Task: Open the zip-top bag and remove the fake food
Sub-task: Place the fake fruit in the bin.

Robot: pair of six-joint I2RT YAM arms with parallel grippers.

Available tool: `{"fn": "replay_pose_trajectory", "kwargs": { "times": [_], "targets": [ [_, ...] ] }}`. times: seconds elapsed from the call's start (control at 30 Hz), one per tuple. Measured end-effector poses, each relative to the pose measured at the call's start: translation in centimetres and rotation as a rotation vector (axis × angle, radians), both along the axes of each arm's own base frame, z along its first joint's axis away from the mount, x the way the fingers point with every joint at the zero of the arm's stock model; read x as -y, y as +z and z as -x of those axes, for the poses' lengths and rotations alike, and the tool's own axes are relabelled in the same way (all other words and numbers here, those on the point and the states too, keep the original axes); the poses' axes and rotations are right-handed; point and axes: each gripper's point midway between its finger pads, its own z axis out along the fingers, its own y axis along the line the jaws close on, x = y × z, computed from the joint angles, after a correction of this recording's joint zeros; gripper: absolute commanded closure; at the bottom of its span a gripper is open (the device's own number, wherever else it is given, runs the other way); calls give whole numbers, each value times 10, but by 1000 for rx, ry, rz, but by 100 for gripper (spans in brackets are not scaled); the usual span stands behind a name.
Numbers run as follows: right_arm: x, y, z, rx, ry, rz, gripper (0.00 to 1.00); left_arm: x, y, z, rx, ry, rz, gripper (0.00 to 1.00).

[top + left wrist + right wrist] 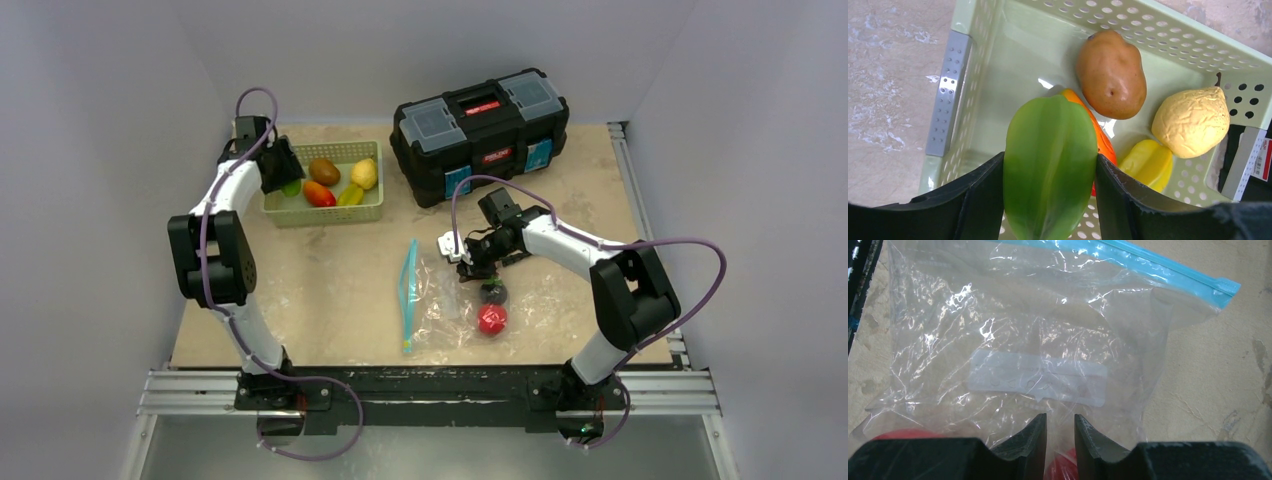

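My left gripper (285,180) (1049,160) hangs over the green basket (325,215) (1013,45), shut on a glossy green fake fruit (1050,165). In the basket lie a brown potato (1110,72), a yellow pear (1190,122), an orange-red piece (1100,135) and a yellow piece (1145,162). The clear zip-top bag (440,310) (1023,330) lies flat mid-table, its teal zip strip (408,290) (1158,270) on the left. A red fruit (491,320) and a dark one (492,292) are inside. My right gripper (466,262) (1060,417) sits on the bag's right part, jaws narrow with bag film between them.
A black toolbox (480,130) stands at the back, right of the basket. The table's metal rail (430,385) runs along the near edge between the arm bases. White walls close in on three sides.
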Motion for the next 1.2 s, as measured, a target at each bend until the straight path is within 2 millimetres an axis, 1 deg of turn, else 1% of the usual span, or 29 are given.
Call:
{"fn": "replay_pose_trajectory", "kwargs": {
  "times": [0.1,0.23,0.3,0.33,0.37,0.47,0.5,0.53,0.63,0.8,0.9,1.0,1.1,1.2],
  "targets": [
    [0,0,0,0,0,0,74,-6,-3,-2,-10,10,2,49],
    [0,0,0,-1,0,0,74,-15,-7,2,-31,31,5,35],
    [0,0,0,-1,0,1,74,-19,-6,3,-34,37,5,25],
    [0,0,0,-2,0,1,74,-20,-6,4,-35,40,4,23],
    [0,0,1,-3,0,1,74,-21,-5,3,-34,41,5,16],
    [0,0,1,-4,0,2,74,-22,-5,4,-35,36,5,11],
    [0,0,1,-3,0,2,74,-22,-5,5,-36,33,5,3],
    [0,0,1,-4,0,2,74,-21,-3,5,-35,28,5,1],
    [0,0,1,-4,0,2,74,-20,5,7,-15,16,5,0],
    [1,1,1,-2,0,2,74,-14,34,15,50,-2,14,0],
    [0,7,1,11,0,-7,74,-9,53,24,97,-19,23,0],
    [0,15,0,34,-1,-19,74,-2,69,38,151,-38,32,0],
    [1,22,-1,51,-5,-29,73,4,78,53,187,-54,40,0],
    [3,24,-3,54,-13,-32,72,11,80,68,205,-70,50,0]
  ]
}}
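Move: At the left end of the bin, the left hand already holds the green star fruit. The free patch of bin floor it is meant for lies about 2 cm to the hand's left, 1 cm nearer and 6 cm down. At much the same depth, the mango lies some 5 cm right and 1 cm nearer, and the potato 6 cm right and 4 cm farther out. From the right hand, over the bag, that patch is roughly 43 cm left and 18 cm ahead. Easing the held green star fruit about 2 cm left and very slightly down, the left hand opens its fingers fully and lets it go. It then climbs some 8 cm out of the bin, drawing back about 6 cm and a little right, with fingertips tipping up some 15 degrees. The right hand, fingers still nearly shut, stays put, then late on rises a couple of centimetres over the bag. ##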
